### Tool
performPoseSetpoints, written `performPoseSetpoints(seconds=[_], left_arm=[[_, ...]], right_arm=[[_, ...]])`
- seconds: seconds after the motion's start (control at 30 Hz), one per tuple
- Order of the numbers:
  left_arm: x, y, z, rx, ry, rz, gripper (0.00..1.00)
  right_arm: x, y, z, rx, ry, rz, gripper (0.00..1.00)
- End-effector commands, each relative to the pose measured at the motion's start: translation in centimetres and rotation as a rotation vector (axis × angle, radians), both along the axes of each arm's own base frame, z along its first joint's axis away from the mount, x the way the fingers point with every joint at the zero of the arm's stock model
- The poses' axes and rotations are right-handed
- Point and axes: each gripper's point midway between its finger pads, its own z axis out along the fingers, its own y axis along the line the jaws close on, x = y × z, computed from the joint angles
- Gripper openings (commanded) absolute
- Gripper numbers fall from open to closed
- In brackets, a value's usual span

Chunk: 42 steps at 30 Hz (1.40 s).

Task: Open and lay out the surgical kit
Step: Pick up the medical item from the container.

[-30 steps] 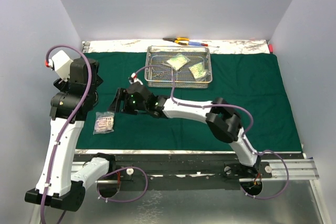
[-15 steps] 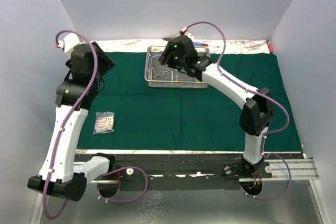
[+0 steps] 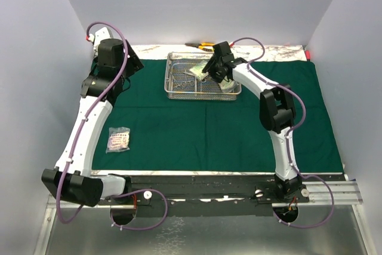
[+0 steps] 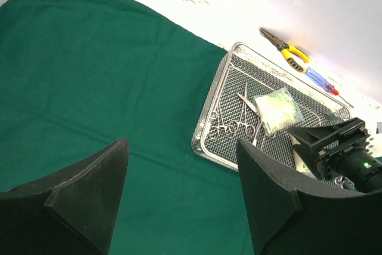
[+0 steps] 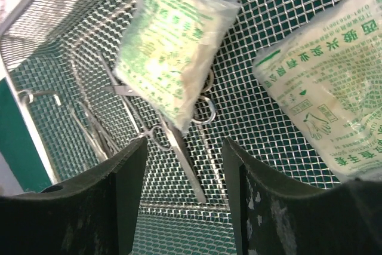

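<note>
The dark green cloth (image 3: 209, 129) lies spread flat over the table. The steel mesh tray (image 3: 179, 55) stands on its far middle. Inside the tray (image 5: 274, 141) lie two clear packets (image 5: 170, 46) (image 5: 328, 88) and the scissor-like clamps (image 5: 173, 141). My right gripper (image 5: 182, 147) hangs open just above those clamps, with nothing between its fingers. In the top view the right gripper (image 3: 212, 76) is over the tray's right half. A third packet (image 3: 118, 139) rests on the cloth at the near left. My left gripper (image 3: 132, 64) hovers open and empty high over the cloth's far left corner.
A yellow-handled tool (image 4: 286, 53) and a red and blue screwdriver (image 4: 319, 79) lie on the bare white strip behind the tray (image 4: 213, 97). Grey walls close in the left, right and back. The right arm's elbow (image 3: 276, 107) stands over the cloth's right middle.
My right arm swung from the near-left cloth beside the loose packet up to the tray, its jaws narrowing a little. My left arm stretched toward the far left corner.
</note>
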Motion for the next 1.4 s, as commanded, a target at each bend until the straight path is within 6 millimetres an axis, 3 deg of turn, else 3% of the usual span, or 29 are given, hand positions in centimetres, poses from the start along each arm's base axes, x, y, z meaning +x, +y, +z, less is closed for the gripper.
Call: performPoseSetpoints(seconds=[0.0, 0.27, 0.63, 0.8, 0.87, 0.93, 1.0, 1.2, 1.37], left_arm=[[1.8, -1.1, -0.3, -0.004, -0.018, -0.044, 0.74], [3.0, -1.2, -0.8, 0.029, -0.014, -0.060, 0.74], [3.4, -1.1, -1.6, 0.056, 0.006, -0.064, 0.74], [3.5, -1.1, -1.5, 0.058, 0.005, -0.062, 0.74], [3.6, -1.1, -1.5, 0.059, 0.004, -0.061, 0.74], [3.6, -1.1, -1.4, 0.058, 0.002, -0.062, 0.74], [3.6, -1.1, -1.2, 0.059, -0.002, -0.064, 0.74], [3.4, -1.0, -0.6, 0.060, -0.015, -0.066, 0.74], [2.9, -0.9, 0.2, 0.059, -0.036, -0.060, 0.74]], right_arm=[[0.5, -0.4, -1.1, 0.058, 0.065, -0.072, 0.57], [3.4, -0.2, -2.7, 0.085, 0.041, -0.090, 0.53], [4.7, -1.4, -5.2, 0.029, 0.046, -0.129, 0.50], [4.8, -1.6, -5.5, 0.012, 0.041, -0.114, 0.39], [5.0, -1.6, -5.2, 0.008, 0.023, -0.107, 0.28], [5.3, -1.5, -4.3, 0.009, -0.005, -0.094, 0.11], [5.5, -1.5, -3.3, 0.008, -0.031, -0.088, 0.02], [5.5, -1.2, 2.4, 0.038, -0.122, -0.054, 0.00], [3.4, -0.5, 8.2, 0.094, -0.209, 0.027, 0.00]])
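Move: In the container, the packet to be picked lies about 6 cm ahead of the right hand, 2 cm to its left and 6 cm below. The second packet is some 7 cm to that hand's right and 2 cm ahead, while the scissors lie partly under the first packet's left side, roughly 4 cm ahead and 6 cm left of the hand. From the left hand the first packet is about 21 cm ahead, 26 cm right and 29 cm below. Sinking and reaching forward into the container, about 5 cm each way, the right hand shuts its open fingers on the near right edge of the green-printed packet, pinching the loose film, then draws up some 3 cm. The empty left hand eases about 3 cm forward and 2 cm down, fingers staying open. ##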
